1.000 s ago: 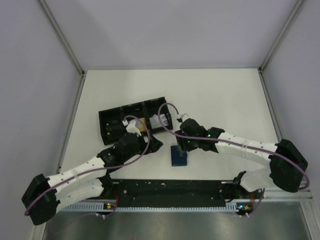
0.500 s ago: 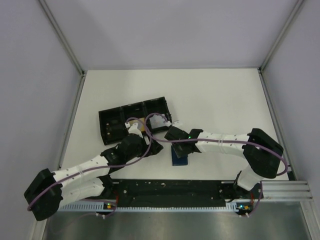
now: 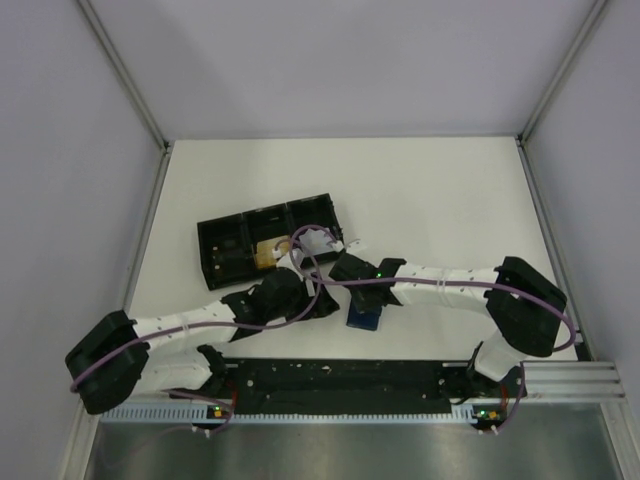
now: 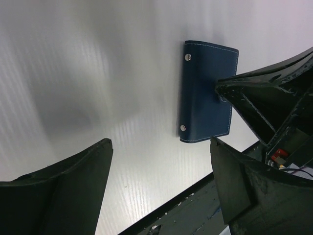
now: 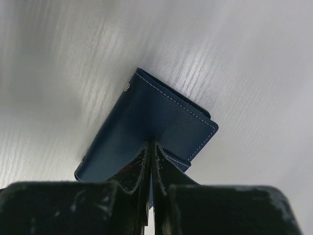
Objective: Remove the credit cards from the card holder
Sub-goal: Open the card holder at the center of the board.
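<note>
The dark-blue card holder (image 3: 363, 319) lies folded flat on the white table near the front edge. It also shows in the left wrist view (image 4: 203, 98) and the right wrist view (image 5: 142, 127). My right gripper (image 3: 357, 299) is shut, its tips (image 5: 151, 145) pressed together on the holder's upper face by the snap tab (image 5: 182, 160). My left gripper (image 3: 322, 303) hangs open just left of the holder, with bare table and the holder's edge in view between its fingertips (image 4: 159, 183). An orange-tan credit card (image 3: 264, 255) lies in the middle compartment of the tray.
A black three-compartment tray (image 3: 222, 262) stands behind the left arm. A dark rail (image 3: 340, 376) runs along the table's front edge, close to the holder. Purple cables (image 3: 300, 262) loop above both wrists. Grey walls enclose the table.
My right gripper has shut and settled onto the card holder. My left arm has swung right and forward toward the holder, uncovering the tray's middle compartment.
</note>
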Tool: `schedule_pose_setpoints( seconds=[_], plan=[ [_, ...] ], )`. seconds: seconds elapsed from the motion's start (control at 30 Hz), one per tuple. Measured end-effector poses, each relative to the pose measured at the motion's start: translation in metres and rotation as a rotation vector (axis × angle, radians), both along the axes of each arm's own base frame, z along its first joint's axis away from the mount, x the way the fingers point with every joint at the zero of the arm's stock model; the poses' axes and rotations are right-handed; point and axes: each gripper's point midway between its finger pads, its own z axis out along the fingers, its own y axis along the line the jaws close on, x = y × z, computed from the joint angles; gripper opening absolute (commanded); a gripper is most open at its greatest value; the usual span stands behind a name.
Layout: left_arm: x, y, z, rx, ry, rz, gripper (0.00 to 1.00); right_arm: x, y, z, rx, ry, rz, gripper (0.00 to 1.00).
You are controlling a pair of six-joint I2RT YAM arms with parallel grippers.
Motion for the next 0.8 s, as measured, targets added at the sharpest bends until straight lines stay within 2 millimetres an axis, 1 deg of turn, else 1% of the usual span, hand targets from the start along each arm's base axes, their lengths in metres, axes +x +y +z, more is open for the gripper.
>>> schedule_pose_setpoints(
  seconds=[0.13, 0.23, 0.27, 0.37, 0.4, 0.43, 0.5, 0.6, 0.8],
  plan=[
    [-0.002, -0.012, -0.001, -0.021, 0.023, -0.025, 0.85, 0.000, 0.000, 0.002, 0.006, -0.005, 0.006, 0.00],
    [-0.003, -0.019, -0.004, -0.030, 0.045, -0.040, 0.85, 0.000, 0.002, 0.010, 0.046, -0.025, 0.010, 0.00],
    [-0.003, -0.021, -0.004, -0.031, 0.049, -0.043, 0.84, 0.000, 0.001, 0.014, 0.060, -0.033, 0.011, 0.05],
    [-0.003, -0.026, -0.006, -0.033, 0.061, -0.051, 0.84, 0.001, 0.002, 0.028, 0.103, -0.057, 0.008, 0.37],
    [-0.003, -0.027, -0.005, -0.036, 0.062, -0.053, 0.84, 0.001, 0.002, 0.032, 0.116, -0.065, 0.009, 0.45],
    [-0.003, -0.028, -0.004, -0.039, 0.061, -0.054, 0.84, 0.001, 0.003, 0.035, 0.125, -0.070, 0.008, 0.51],
    [-0.003, -0.028, -0.004, -0.042, 0.061, -0.053, 0.84, 0.000, 0.001, 0.037, 0.127, -0.069, 0.003, 0.58],
    [-0.001, -0.028, 0.000, -0.047, 0.047, -0.037, 0.84, -0.005, -0.006, 0.033, 0.096, -0.045, -0.010, 0.59],
    [0.006, -0.019, 0.020, -0.087, -0.029, 0.016, 0.84, -0.013, -0.019, 0.016, 0.023, 0.013, -0.049, 0.55]
  ],
)
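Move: The right hand's shut fingertips are already down at the card holder's strap: the holder's middle is roughly 1 cm ahead, 1 cm to the left and 2 cm below, its snap about 1 cm to the right of that hand. From the open left hand the holder lies about 9 cm to the right, level fore and aft, some 4 cm down. The black tray's middle is about 16 cm ahead of the left hand and 12 cm to its left. Straight up off the strap, the right hand lifts its shut fingers nearly 4 cm and spreads them a little over halfway as it goes, then slants right and back and sinks about 2 cm, ending with the open fingers astride and above the snap. The left hand, staying open, slides nearly 3 cm right towards the holder, then rises. ##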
